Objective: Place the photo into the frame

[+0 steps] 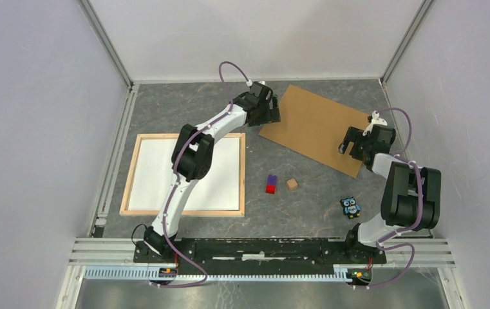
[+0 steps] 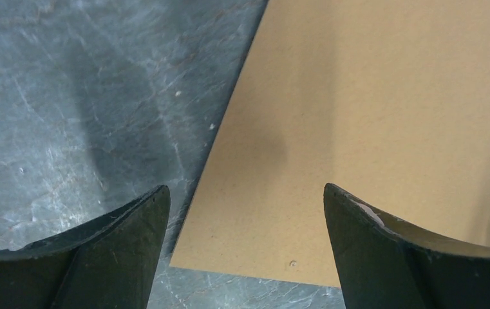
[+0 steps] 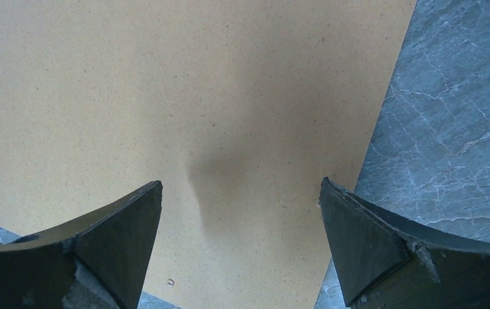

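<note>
The frame (image 1: 132,174), of light wooden slats, lies flat at the left of the table with a plain white surface (image 1: 216,167) filling its opening. I cannot tell whether that white surface is the photo lying face down; no printed picture shows in any view. My left gripper (image 1: 269,111) (image 2: 245,190) hangs open over the left corner of the brown backing board (image 1: 316,125) (image 2: 371,116). Open too, my right gripper (image 1: 356,145) (image 3: 241,183) hovers over the board's (image 3: 165,96) right end, beside its edge. Nothing is between either pair of fingers.
A red and purple block (image 1: 271,185), a small wooden cube (image 1: 292,184) and an owl figure (image 1: 351,206) sit on the grey table between the frame and the right arm. White walls enclose the table; a metal rail (image 1: 110,174) runs along its left side.
</note>
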Controlling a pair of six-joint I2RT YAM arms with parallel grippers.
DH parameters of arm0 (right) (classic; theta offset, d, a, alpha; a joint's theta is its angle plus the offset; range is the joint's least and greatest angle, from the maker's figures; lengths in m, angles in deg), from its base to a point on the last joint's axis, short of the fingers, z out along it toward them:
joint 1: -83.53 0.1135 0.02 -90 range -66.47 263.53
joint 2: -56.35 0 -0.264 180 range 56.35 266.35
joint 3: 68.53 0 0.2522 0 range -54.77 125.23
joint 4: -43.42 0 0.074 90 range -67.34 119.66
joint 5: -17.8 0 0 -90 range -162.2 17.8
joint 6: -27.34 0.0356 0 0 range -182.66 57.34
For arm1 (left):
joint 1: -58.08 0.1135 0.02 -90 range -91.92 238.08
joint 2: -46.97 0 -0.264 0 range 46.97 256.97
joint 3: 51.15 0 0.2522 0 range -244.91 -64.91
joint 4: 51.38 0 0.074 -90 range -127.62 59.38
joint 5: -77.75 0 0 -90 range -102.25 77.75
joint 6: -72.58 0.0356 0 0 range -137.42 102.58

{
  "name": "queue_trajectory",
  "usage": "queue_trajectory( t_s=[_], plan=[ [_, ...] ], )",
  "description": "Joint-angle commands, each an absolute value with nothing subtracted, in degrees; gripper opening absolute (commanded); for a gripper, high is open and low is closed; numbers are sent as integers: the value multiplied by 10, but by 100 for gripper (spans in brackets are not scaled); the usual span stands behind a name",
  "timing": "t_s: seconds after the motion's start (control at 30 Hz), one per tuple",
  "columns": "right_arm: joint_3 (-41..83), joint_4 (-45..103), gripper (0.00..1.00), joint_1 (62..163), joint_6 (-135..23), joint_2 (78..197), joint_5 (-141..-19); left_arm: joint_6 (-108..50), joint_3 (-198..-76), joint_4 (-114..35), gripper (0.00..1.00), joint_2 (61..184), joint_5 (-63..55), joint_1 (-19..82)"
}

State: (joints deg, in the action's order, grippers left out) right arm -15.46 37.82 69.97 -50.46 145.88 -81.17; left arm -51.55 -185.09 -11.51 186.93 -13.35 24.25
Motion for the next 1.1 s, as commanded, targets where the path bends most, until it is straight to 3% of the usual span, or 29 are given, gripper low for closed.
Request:
queue_trajectory(
  t_s=[0.0, 0.23, 0.43, 0.7, 0.93, 1.07],
  plan=[
    [-147, 378, 97, 698, -497, 1473, -829, -560, -1876, -77, 94, 1884, -98, 244],
    [-150, 384, 97, 698, -495, 1478, -834, -596, -1867, -69, 92, 1885, 0, 264],
    [-149, 384, 97, 698, -496, 1484, -850, -637, -1831, -136, 82, 1861, 162, 276],
    [-150, 387, 97, 698, -497, 1487, -865, -839, -1637, -494, 76, 1761, 334, 321],
    [-152, 392, 98, 698, -496, 1486, -874, -1006, -1555, -746, 68, 1769, 362, 320],
    [-154, 396, 98, 698, -495, 1483, -879, -1058, -1524, -838, 57, 1775, 352, 318]
  ],
)
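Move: The cardboard backing lies flat just under the left hand, some 2 cm below; its middle is about 16 cm to the right and 5 cm back, its left corner about 5 cm left and 7 cm back. The red-purple block is roughly 25 cm back and 1 cm left, the wooden cube 25 cm back and 6 cm right. For the right hand the backing's middle is some 7 cm ahead, 9 cm left and 2 cm below. The left hand dips about a centimetre and eases back some 4 cm beside the backing's left edge while rolling over its left side by roughly 55 degrees, so that its left finger gets under that edge and the other stays above. From there it rises to about 6 cm over its starting height, levering the left end of the backing off the table as the fingers close partway around the edge, while the right hand stays open low over the near right end, creeping forward a little over a centimetre. ##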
